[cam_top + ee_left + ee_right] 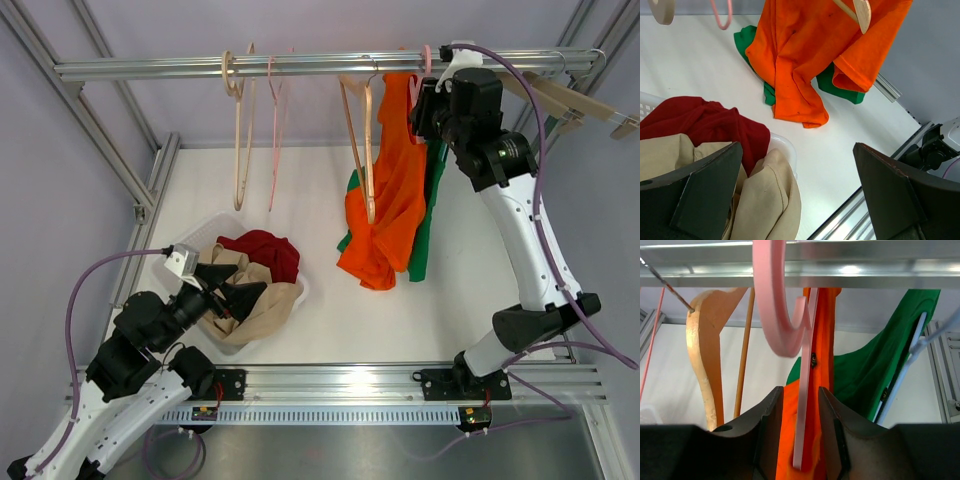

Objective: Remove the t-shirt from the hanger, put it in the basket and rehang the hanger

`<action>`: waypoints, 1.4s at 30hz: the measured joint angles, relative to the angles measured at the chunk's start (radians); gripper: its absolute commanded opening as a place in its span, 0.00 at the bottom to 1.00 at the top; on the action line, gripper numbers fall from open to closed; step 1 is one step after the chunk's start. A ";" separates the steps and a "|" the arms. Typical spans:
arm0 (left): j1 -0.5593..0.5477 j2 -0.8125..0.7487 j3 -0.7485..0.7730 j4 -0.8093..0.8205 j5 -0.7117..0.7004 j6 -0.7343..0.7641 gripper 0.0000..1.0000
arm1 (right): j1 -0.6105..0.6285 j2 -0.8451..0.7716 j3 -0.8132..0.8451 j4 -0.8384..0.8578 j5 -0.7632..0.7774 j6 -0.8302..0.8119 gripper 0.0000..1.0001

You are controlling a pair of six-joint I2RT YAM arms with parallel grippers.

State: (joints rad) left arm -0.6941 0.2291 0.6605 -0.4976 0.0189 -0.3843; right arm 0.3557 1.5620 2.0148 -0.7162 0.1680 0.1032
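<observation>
An orange t-shirt [395, 190] hangs from a pink hanger [424, 62] on the top rail [300, 66], its hem hanging free above the table. My right gripper [425, 110] is up at the rail. In the right wrist view its jaws [801, 392] stand narrowly apart, not yet closed around the orange t-shirt [827, 355] and the thin arm of the pink hanger [772, 315] just below the hook. My left gripper [250, 280] is open and empty, low over the laundry basket. In its wrist view [797, 146] the orange t-shirt [800, 55] hangs well ahead.
A green shirt [425, 220] hangs on a white hanger [905, 375] right behind the orange one. Empty wooden [240, 130] and pink [275, 130] hangers hang to the left, and another wooden one [360, 130] beside the shirt. A white basket [200, 225] holds red [265, 250] and beige [260, 305] clothes.
</observation>
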 measured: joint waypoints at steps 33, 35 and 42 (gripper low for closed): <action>0.000 0.000 0.000 0.000 0.009 0.000 0.99 | 0.000 -0.020 -0.030 0.025 0.065 -0.040 0.00; 0.000 0.000 0.000 0.000 0.016 0.000 0.99 | 0.000 -0.066 -0.062 0.051 0.076 -0.045 0.00; 0.001 -0.001 0.000 0.006 0.044 -0.002 0.99 | 0.000 -0.193 -0.241 0.119 0.078 -0.029 0.00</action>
State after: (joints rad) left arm -0.6930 0.2283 0.6605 -0.4911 0.0628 -0.3866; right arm 0.3561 1.3685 1.7737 -0.5968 0.2459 0.0746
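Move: The pink hanger's neck, the hanger carrying the orange t-shirt, lies just 2 cm beyond the open right fingers and some 3 cm below them, straight ahead. The shirt hangs about 20 cm below this hand, 4 cm ahead and 4 cm left; the wooden hanger is some 10 cm left, 3 cm ahead and 6 cm lower. For the left hand the neck is about 28 cm ahead, 33 cm right and 13 cm higher. The pink hanger's neck is reached by easing the right hand about 3 cm down and 2 cm forward, tipping slightly; there it stays while the half-open fingers close and pinch the neck. Keeping hold, it lifts some 4 cm while pulling about 5 cm back towards the robot and drifting right, away from the wooden hanger, tilting up slightly. ##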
